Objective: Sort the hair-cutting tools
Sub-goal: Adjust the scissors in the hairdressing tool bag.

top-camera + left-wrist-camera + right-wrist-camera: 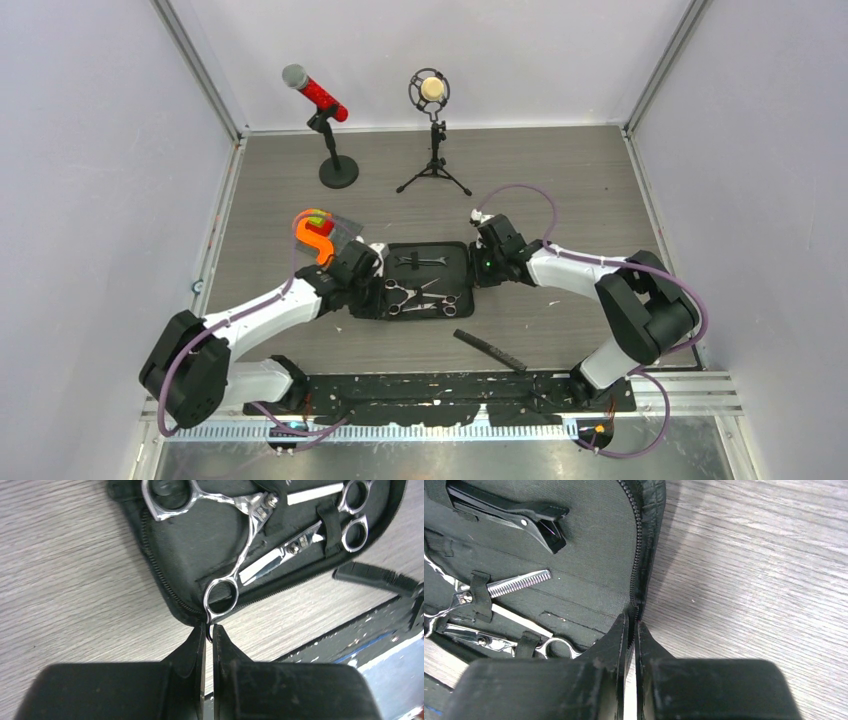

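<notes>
An open black zip case (455,270) lies mid-table. Strapped inside it are silver scissors (405,295), a second pair (300,542) and a black hair clip (418,261). My left gripper (209,628) is at the case's left edge, shut on the lower ring handle of the spread scissors (221,596). At the case's right edge, my right gripper (633,620) is shut on the zipper rim (638,555). The clip (509,515) and a toothed scissor blade (519,584) show in the right wrist view. A narrow black comb (490,351) lies on the table in front of the case.
A red microphone (315,95) on a round base (338,172) and a second microphone (432,90) on a tripod stand at the back. An orange piece (315,238) on a clear sheet sits beside my left wrist. A black strip (440,385) runs along the near edge.
</notes>
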Controlling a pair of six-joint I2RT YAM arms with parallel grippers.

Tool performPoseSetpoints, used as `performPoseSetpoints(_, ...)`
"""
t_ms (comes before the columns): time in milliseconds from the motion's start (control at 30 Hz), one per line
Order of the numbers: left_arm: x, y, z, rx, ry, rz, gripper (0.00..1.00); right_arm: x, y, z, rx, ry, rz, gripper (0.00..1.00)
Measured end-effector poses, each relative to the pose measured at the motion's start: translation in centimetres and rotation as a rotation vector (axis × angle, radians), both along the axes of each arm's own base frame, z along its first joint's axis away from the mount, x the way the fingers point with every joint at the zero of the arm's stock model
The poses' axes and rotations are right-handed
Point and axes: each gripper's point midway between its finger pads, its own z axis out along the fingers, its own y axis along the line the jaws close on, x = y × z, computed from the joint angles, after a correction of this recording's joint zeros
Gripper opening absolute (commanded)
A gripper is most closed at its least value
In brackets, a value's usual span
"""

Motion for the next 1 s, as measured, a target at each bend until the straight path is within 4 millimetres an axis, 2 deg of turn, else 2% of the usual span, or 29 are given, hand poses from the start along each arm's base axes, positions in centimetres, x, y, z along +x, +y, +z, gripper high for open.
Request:
performPoseSetpoints(233, -0.9, -1.2, 1.0, 0.06, -0.006, -0.15, 0.0, 0.0, 0.1, 0.0, -0.046, -0.042, 0.062, 0.05)
performPoseSetpoints(400, -0.6, -0.9, 0.9, 0.109, -0.016, -0.189, 0.0, -0.1, 0.3, 0.0, -0.067, -0.068, 0.1, 0.05)
performPoseSetpoints(467, -0.4, -0.6, 1.0, 0.132, -0.028, -0.207, 0.03, -0.1, 0.6, 0.1, -0.067, -0.081, 0.117, 0.05)
performPoseSetpoints(533, -0.3, -0.1, 1.0, 0.162, -0.04, -0.216, 0.09, -0.3, 0.9, 0.1, -0.065, -0.09, 0.134, 0.05)
performPoseSetpoints(667, 0.4, 0.8, 1.2, 0.192, -0.066, -0.171, 0.41, -0.5, 1.4, 0.1, -0.056, -0.099, 0.155, 0.05)
performPoseSetpoints(733, 0.7, 1.1, 1.6, 0.173, -0.093, -0.127, 0.51, -0.7, 1.8, 0.1, -0.043, -0.1, 0.17, 0.05)
performPoseSetpoints(833, 1.2, 1.9, 2.7, 0.129, -0.149, -0.037, 0.59, -1.4, 2.5, 0.1, -0.027, -0.095, 0.204, 0.05)
performPoseSetpoints(1000, 2.2, 2.7, 4.4, 0.082, -0.211, 0.048, 0.65, -1.7, 2.8, 0.1, -0.024, -0.1, 0.235, 0.05)
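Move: At the bag's near-left corner, the left hand already pinches the finger rest of the loose scissors, whose middle lies about 4 cm ahead, 5 cm right and 2 cm lower. From that hand the closed scissors lie 1 cm ahead and 8 cm right, the comb 8 cm back and 22 cm right. The right hand still grips the bag's right edge; the bag's middle is about 9 cm to its left and 1 cm ahead, the loose scissors 13 cm left and 1 cm back. Keeping its pinch on the finger rest, the left hand draws some 1.5 cm right and back, twisting clockwise, then swings left and forward, opens wide to let go, and rises about 3.5 cm clear. The right hand at first turns counter-clockwise almost in place, then drags the bag by its edge about 3 cm left and slightly back, still pinching. ##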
